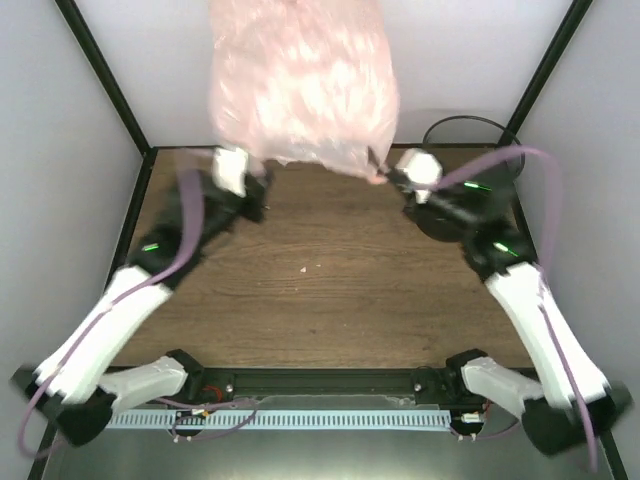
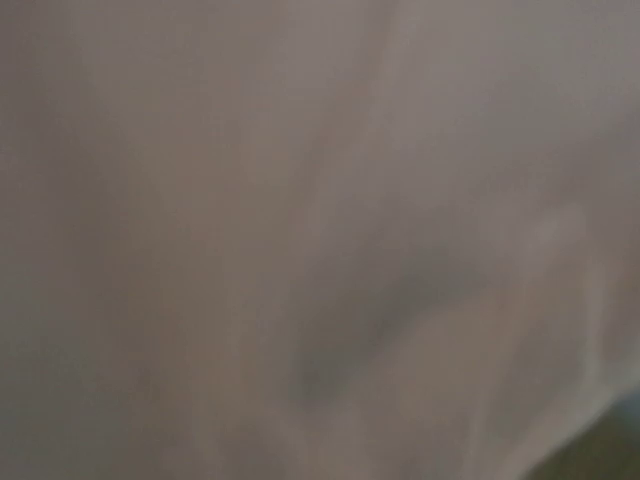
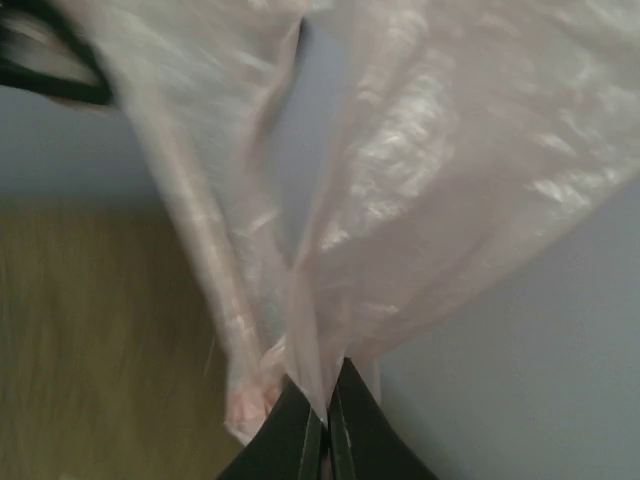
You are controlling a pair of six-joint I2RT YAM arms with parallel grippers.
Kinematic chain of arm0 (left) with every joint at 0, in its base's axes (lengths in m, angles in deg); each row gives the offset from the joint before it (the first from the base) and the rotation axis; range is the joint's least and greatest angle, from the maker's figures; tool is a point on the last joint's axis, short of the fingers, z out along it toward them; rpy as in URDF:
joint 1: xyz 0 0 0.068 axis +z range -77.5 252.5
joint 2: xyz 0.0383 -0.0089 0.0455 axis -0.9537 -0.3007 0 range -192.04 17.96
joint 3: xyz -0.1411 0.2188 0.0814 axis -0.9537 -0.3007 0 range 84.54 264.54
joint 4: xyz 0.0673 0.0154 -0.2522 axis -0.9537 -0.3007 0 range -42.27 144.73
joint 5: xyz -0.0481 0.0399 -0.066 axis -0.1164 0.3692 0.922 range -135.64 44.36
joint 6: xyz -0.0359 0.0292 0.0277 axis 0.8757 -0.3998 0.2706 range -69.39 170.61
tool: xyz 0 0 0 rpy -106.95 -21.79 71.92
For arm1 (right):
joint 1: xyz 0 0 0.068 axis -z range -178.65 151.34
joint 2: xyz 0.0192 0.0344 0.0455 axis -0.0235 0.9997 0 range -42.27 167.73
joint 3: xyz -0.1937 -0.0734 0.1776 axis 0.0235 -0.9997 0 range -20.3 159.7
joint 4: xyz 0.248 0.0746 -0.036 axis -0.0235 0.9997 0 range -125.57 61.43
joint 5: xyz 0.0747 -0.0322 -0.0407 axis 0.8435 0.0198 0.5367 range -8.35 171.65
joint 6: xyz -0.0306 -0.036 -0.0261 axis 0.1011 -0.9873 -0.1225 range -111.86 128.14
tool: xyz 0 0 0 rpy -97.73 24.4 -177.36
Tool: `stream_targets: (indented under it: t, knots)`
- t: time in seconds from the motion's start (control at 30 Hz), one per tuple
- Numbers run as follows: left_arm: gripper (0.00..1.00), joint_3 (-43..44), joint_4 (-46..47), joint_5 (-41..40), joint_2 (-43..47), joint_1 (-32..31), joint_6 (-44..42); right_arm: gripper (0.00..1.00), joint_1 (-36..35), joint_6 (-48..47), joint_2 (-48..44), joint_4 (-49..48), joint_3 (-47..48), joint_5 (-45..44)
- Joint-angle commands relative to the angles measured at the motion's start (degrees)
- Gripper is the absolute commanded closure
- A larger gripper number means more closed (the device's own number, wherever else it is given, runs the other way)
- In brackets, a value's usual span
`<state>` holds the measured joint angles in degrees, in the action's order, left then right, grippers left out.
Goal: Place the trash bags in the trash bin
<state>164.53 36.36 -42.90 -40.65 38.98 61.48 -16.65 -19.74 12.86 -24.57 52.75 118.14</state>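
Observation:
The pale-pink trash bag (image 1: 300,80) hangs spread and blurred high over the back of the table, stretched between my two grippers. The left gripper (image 1: 258,178) meets its lower left corner. In the left wrist view the trash bag (image 2: 320,240) fills the whole frame, so the fingers are hidden. My right gripper (image 3: 327,425) is shut on a gathered fold of the trash bag (image 3: 450,150) at its lower right corner (image 1: 378,172). The black trash bin (image 1: 462,124) stands at the back right, mostly hidden behind the right arm.
The wooden table (image 1: 330,300) carries a small pale crumb (image 1: 305,268) near its middle. Black frame posts (image 1: 100,70) and white walls close in the back and sides. Purple cables (image 1: 545,190) loop off both arms.

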Motion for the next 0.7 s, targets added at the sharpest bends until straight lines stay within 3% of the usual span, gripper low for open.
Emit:
stream_targets:
  t: [0.0, 0.07, 0.2, 0.3, 0.43, 0.57, 0.67]
  knots:
    - [0.96, -22.2, -17.6, -7.6, -6.0, -2.3, 8.9, 0.99, -1.0, -1.6, 15.2, 19.5, -15.6, -21.0]
    - [0.96, -23.1, -17.0, -3.5, -2.4, -5.9, 9.7, 0.99, -0.9, -0.8, 12.9, 26.0, -16.3, -14.4]
    - [0.96, -20.4, -9.9, 3.5, 7.6, -9.6, 9.9, 0.99, -0.9, -6.9, -6.1, 30.8, -17.9, 8.4]
    - [0.96, -15.7, -10.0, 2.0, 9.0, -9.6, 10.3, 0.99, -0.8, -3.5, -11.6, 30.0, -14.7, 13.6]
    - [0.96, -8.8, -15.5, 0.2, 5.1, -9.6, 10.9, 0.99, -0.5, 0.7, -8.6, 30.5, -8.0, 11.2]
    - [0.96, -2.6, -20.2, -9.7, 1.2, -9.3, 16.4, 0.99, -0.5, 9.5, -6.1, 19.8, -6.7, -4.4]
    - [0.96, 2.7, -22.3, -12.4, -3.5, -6.4, 16.9, 0.99, -0.5, 11.2, -0.6, 15.7, -4.6, -8.8]
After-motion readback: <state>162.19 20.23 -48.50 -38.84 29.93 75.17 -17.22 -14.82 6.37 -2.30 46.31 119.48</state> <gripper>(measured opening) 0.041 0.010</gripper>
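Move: Both grippers already pinch the trash bag, which billows up between and beyond them. Its middle is about 7 cm ahead, 7 cm right and 8 cm above the left gripper, and about 9 cm ahead, 12 cm left and 9 cm above the right one. The trash bin stands some 19 cm ahead and 22 cm right of the right gripper, roughly 35 cm below it. Keep both grippers shut on the bag and whip them down together about 35 cm, starting slightly forward and then drawing back, with the fingertips tipping down some 50 degrees. Rebound at once, bringing both up by three quarters of that drop or more while levelling the wrists partway, then ease forward a little to finish. ##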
